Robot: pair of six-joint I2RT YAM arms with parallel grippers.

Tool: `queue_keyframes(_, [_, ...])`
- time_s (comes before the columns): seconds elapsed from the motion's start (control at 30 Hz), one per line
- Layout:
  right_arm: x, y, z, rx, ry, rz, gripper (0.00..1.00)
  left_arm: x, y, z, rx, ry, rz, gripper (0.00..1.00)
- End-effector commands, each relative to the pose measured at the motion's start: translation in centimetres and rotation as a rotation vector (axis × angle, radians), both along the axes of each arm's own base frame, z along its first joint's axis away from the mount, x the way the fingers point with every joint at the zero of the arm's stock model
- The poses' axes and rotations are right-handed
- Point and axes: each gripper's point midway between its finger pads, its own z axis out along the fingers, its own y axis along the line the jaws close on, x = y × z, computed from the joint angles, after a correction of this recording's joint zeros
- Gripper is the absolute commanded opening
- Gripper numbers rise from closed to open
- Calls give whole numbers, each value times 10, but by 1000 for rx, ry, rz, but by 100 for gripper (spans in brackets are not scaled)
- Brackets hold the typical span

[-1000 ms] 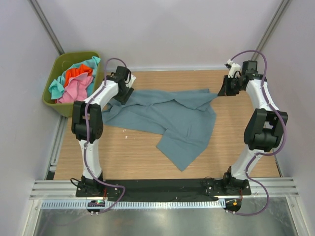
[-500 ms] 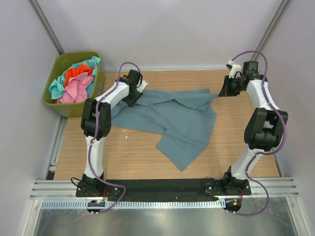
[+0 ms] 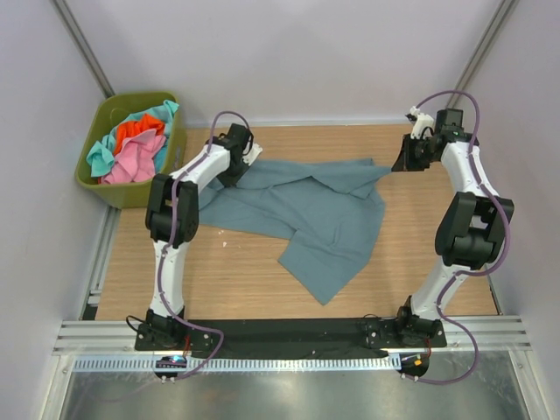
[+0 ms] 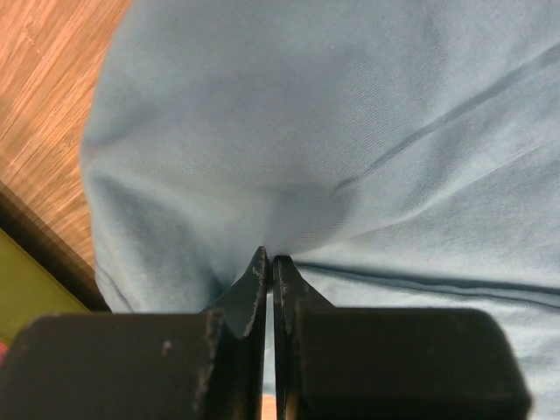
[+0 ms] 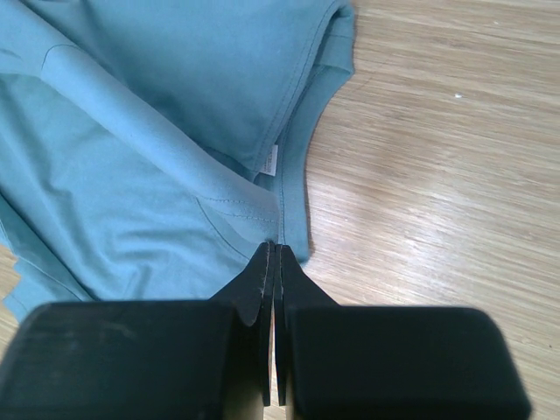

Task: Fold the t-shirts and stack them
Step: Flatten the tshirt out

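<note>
The slate-blue t-shirt (image 3: 306, 210) lies crumpled and stretched across the wooden table. My left gripper (image 3: 241, 166) is shut on the shirt's far left edge; the left wrist view shows its jaws (image 4: 269, 256) pinching a fold of the blue cloth (image 4: 350, 114). My right gripper (image 3: 399, 164) is shut on the shirt's far right corner; in the right wrist view the jaws (image 5: 276, 248) clamp a stitched hem of the cloth (image 5: 131, 175). Pink (image 3: 133, 160), orange-red (image 3: 140, 131) and turquoise (image 3: 98, 156) shirts lie in the bin.
The olive-green bin (image 3: 140, 96) stands off the table's far left corner, close to my left arm; its edge shows in the left wrist view (image 4: 26, 293). Bare wood (image 3: 201, 280) lies near the shirt's front. Walls close in on both sides.
My left gripper has moved right, away from the bin, taking the shirt's left edge with it. My right gripper has shifted slightly right. Both stay shut on the cloth.
</note>
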Motion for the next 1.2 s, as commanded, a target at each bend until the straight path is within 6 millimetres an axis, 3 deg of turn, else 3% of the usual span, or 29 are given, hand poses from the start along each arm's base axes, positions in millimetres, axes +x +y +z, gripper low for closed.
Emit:
queue_keyframes(0.0, [10,-30,46,-45,-127,-80,1,11,-13,61,-76,-124,-7,0])
queue_keyframes(0.17, [1,-59,53,-36,-135,-155,2,22,-60,134,-132,-296,-95,0])
queue_keyframes(0.3, [-9,-57,42,-6,-109,-165,1,24,-92,152,-151,-332,-160,0])
queue_keyframes(0.4, [-12,-53,42,8,-108,-162,1,21,-117,150,-158,-336,-212,0])
queue_keyframes(0.63, [-16,-52,39,8,-99,-157,1,31,-144,113,-149,-301,-230,2])
queue_keyframes(0.73, [-16,-51,34,14,-89,-156,1,36,-143,97,-96,-302,-213,30])
queue_keyframes(0.8, [-14,-52,33,14,-88,-156,2,35,-136,89,-62,-295,-190,38])
queue_keyframes(0.83, [-13,-52,31,14,-85,-152,1,30,-132,84,-52,-276,-181,39])
queue_keyframes(0.9, [-13,-53,32,10,-85,-152,2,19,-130,101,-97,-289,-139,41])
queue_keyframes(0.97, [-12,-53,29,9,-82,-150,2,-4,-124,101,-131,-248,-121,42])
queue_keyframes(1.03, [-11,-53,26,16,-74,-151,1,-22,-122,88,-156,-195,-118,43])
queue_keyframes(1.07, [-10,-53,22,24,-67,-155,1,-33,-115,73,-139,-153,-115,43])
queue_keyframes(1.17, [-8,-52,17,33,-59,-156,2,-44,-109,56,-132,-114,-106,43])
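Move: Pinched in the left hand is the left part of the t-shirt, at table height; the shirt's middle lies about 21 cm to that hand's right and 5 cm back. From the left hand, the green bin stands some 28 cm left and 8 cm ahead, and the near flap is about 28 cm right and 27 cm back. From the raised right hand, which holds the shirt's far right corner, the shirt's middle is roughly 25 cm left, 7 cm back and 11 cm below. Rising some 13 cm from the table, the left hand swings about 14 cm right towards the shirt's middle, tilting its fingers forward and up, then sinks, opens on the way down to let go of the cloth, and draws back low over the shirt, tips again pointing mostly down. Meanwhile the right hand, still pinching its raised corner, moves about 6 cm right and then holds there. ##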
